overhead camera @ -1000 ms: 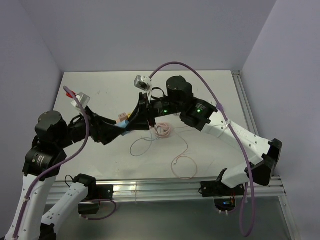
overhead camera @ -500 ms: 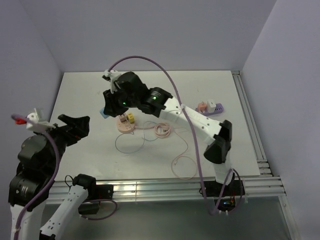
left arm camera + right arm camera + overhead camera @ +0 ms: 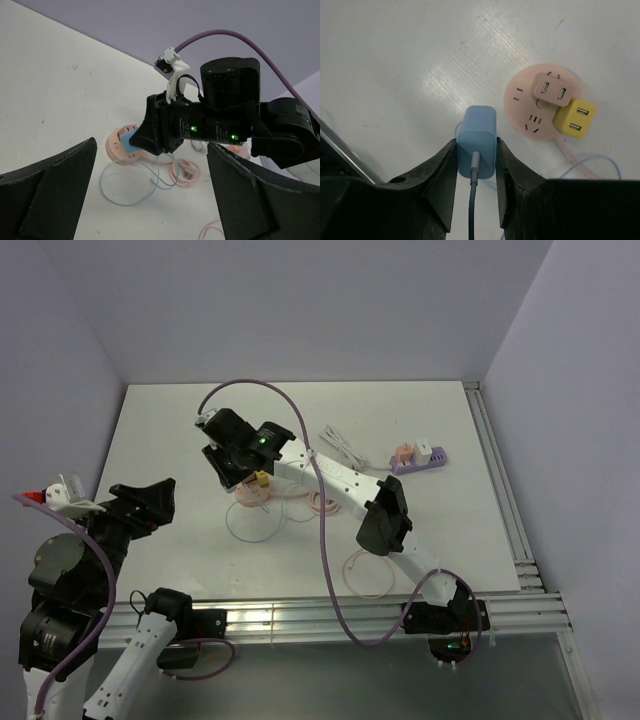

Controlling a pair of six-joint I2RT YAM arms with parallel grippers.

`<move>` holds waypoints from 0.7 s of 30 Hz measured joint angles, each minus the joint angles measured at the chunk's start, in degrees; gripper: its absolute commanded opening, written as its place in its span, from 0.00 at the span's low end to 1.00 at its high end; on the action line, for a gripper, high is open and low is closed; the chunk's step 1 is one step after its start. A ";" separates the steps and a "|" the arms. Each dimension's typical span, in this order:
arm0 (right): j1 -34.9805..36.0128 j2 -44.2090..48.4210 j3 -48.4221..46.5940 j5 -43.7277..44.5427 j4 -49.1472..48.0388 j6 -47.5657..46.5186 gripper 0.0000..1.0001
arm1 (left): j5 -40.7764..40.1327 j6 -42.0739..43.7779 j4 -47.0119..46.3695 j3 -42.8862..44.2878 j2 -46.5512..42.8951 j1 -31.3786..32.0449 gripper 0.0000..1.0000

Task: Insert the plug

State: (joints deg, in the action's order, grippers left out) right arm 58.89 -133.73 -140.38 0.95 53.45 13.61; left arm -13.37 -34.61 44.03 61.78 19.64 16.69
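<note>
My right gripper [image 3: 476, 146] is shut on a light blue plug [image 3: 477, 131], its thin blue cord trailing back between the fingers. It holds the plug well above the table, left of a round pink socket hub [image 3: 527, 107] that carries a pink adapter [image 3: 551, 89] and a yellow adapter [image 3: 576, 116]. In the top view the right gripper [image 3: 232, 466] hangs over the hub [image 3: 250, 494] and hides most of the plug. The left wrist view shows the plug [image 3: 129, 140] at the hub's edge [image 3: 114, 150]. My left gripper [image 3: 150, 502] is open and empty, far left of the hub.
A purple power strip [image 3: 428, 456] with a pink adapter lies at the right, a white cable [image 3: 345, 450] beside it. A coiled pink cord [image 3: 325, 502], a pale blue cable loop [image 3: 255, 527] and a pink loop [image 3: 368, 575] lie near the hub.
My right gripper has swung left and come down towards the pink hub with the blue plug. My left arm has pulled back to the left edge, away from the hub.
</note>
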 measured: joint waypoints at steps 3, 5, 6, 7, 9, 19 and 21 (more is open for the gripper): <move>0.00 -1.44 -0.02 1.14 -0.04 -0.20 0.00 | 0.70 0.07 -0.04 -0.94 0.24 0.00 0.96; 0.00 -2.32 -0.11 1.53 -0.04 -0.22 0.00 | 1.11 0.04 -0.09 -1.18 0.44 0.00 0.96; 0.00 -2.75 -0.11 1.77 -0.07 -0.22 0.00 | 1.33 0.04 -0.11 -1.29 0.48 0.00 0.96; 0.00 -3.19 -0.11 2.21 -0.09 -0.20 0.00 | 1.51 0.04 -0.24 -1.49 0.48 0.00 0.96; 0.00 -3.85 -0.11 3.02 -0.24 -0.13 0.00 | 1.73 0.02 -0.35 -1.81 0.48 0.00 0.96; -0.85 -6.40 -0.09 4.52 -0.76 2.10 0.00 | 2.64 0.00 -1.42 -2.84 1.16 0.00 0.96; -1.25 -6.40 -0.09 4.66 -0.98 2.47 0.00 | 2.80 0.00 -1.55 -2.97 1.27 0.00 0.96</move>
State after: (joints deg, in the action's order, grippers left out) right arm 57.65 -140.14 -140.46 5.61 52.47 16.08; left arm -10.57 -34.61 42.48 58.81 20.91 16.69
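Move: The round pink socket, where the blue plug held in the right hand is being taken, has its middle about 8 cm ahead of that hand, neither left nor right, and some 14 cm below. On it, the pink cube stands about 2 cm beyond its middle, and the yellow block about 2 cm beyond and 3 cm to the right. From the left hand the socket lies roughly 21 cm ahead, 13 cm to the right and 35 cm down. The blue plug, still gripped in the right hand, is lowered about 6 cm towards the near side of the pink socket while easing 2 to 3 cm forward; the descent stops near the end and only the forward creep goes on. The wrist tips a little steeper and turns some 5 degrees clockwise, fingers keeping their hold. The empty left hand, wide open, drifts about 2.5 cm down, forward and to the right. ##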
